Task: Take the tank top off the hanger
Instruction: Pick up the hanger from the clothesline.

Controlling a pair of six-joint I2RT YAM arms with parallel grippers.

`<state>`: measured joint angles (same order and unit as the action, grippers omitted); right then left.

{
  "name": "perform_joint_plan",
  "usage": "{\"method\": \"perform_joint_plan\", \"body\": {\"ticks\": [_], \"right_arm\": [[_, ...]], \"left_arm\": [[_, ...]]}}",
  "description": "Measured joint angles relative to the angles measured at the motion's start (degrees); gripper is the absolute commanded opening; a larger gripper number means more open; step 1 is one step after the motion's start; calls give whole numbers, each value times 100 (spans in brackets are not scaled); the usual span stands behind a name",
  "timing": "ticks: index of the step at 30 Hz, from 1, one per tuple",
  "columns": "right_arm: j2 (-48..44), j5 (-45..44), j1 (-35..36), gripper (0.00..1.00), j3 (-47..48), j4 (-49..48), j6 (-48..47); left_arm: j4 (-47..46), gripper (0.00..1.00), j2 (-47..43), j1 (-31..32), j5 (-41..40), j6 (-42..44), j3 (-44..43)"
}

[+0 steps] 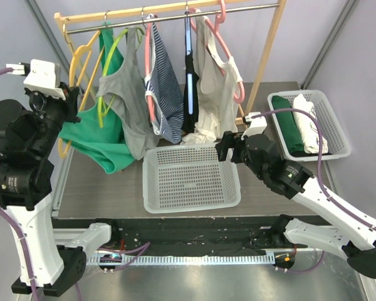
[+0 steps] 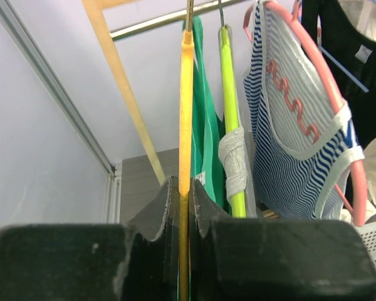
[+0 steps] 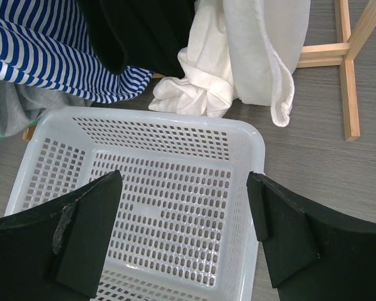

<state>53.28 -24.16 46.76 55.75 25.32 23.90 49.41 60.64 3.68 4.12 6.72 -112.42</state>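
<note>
A green tank top (image 1: 103,135) hangs on a yellow hanger (image 1: 81,59) at the left end of the clothes rail, its lower part sagging toward the table. My left gripper (image 1: 72,103) is shut on the yellow hanger (image 2: 186,113), whose thin edge runs up between the fingers (image 2: 169,200). The green cloth (image 2: 207,138) shows just behind it. My right gripper (image 1: 229,147) hovers open over the white basket (image 3: 156,116), holding nothing between its fingers (image 3: 100,207).
Also on the rail (image 1: 175,15) hang a grey top (image 1: 130,94) on a lime hanger (image 2: 229,81), a striped top (image 2: 294,144) on a pink hanger, a black top (image 3: 138,31) and a white top (image 3: 238,56). A second basket (image 1: 338,125) with folded clothes stands at the right.
</note>
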Motion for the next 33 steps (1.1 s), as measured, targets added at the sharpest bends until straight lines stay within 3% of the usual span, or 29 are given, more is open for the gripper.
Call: {"method": "perform_joint_plan", "body": {"ticks": [4,9,21,25,33], "right_arm": [[2,-7,0,90,9,15,0],[37,-22,0,90,101,39,-7],[426,-13,0,90,155,42,-83],[881,98,0,90,330,-2,-160],[2118,645,0,90,702,-378,-319]], "left_arm": [[-605,0,-260,0,-66,-33,901],[-839,0,-302,0,-216,-68,1414],[326,0,-1014,0,96,-177,1576],[905,0,-916,0,197,-236,538],[863,0,-184,0,260,-470,-1978]]}}
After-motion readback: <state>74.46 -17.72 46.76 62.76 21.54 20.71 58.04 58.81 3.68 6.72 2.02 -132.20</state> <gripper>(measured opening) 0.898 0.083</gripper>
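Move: The left gripper already grips the yellow hanger, with the green tank top on it. The hook still sits at the clothesline's left end, about 15 cm straight ahead and some 13 cm above this hand. The lime hanger with the grey tank top is roughly 8 cm ahead and 9 cm right, at hand height; the striped tank top is about 12 cm ahead and 20 cm right. From the right hand the clothesline's left end is some 14 cm ahead, 42 cm left and 40 cm up. Keep the left gripper shut on the yellow hanger and ease it about 5 cm down and slightly forward so the hook can leave the clothesline. Go on a little lower while drawing back, then swing back and sharply up, some 15 cm from the lowest point, tipping the fingers first down, then up. Late on, drift the open right hand left, down and a little forward over the basket. ##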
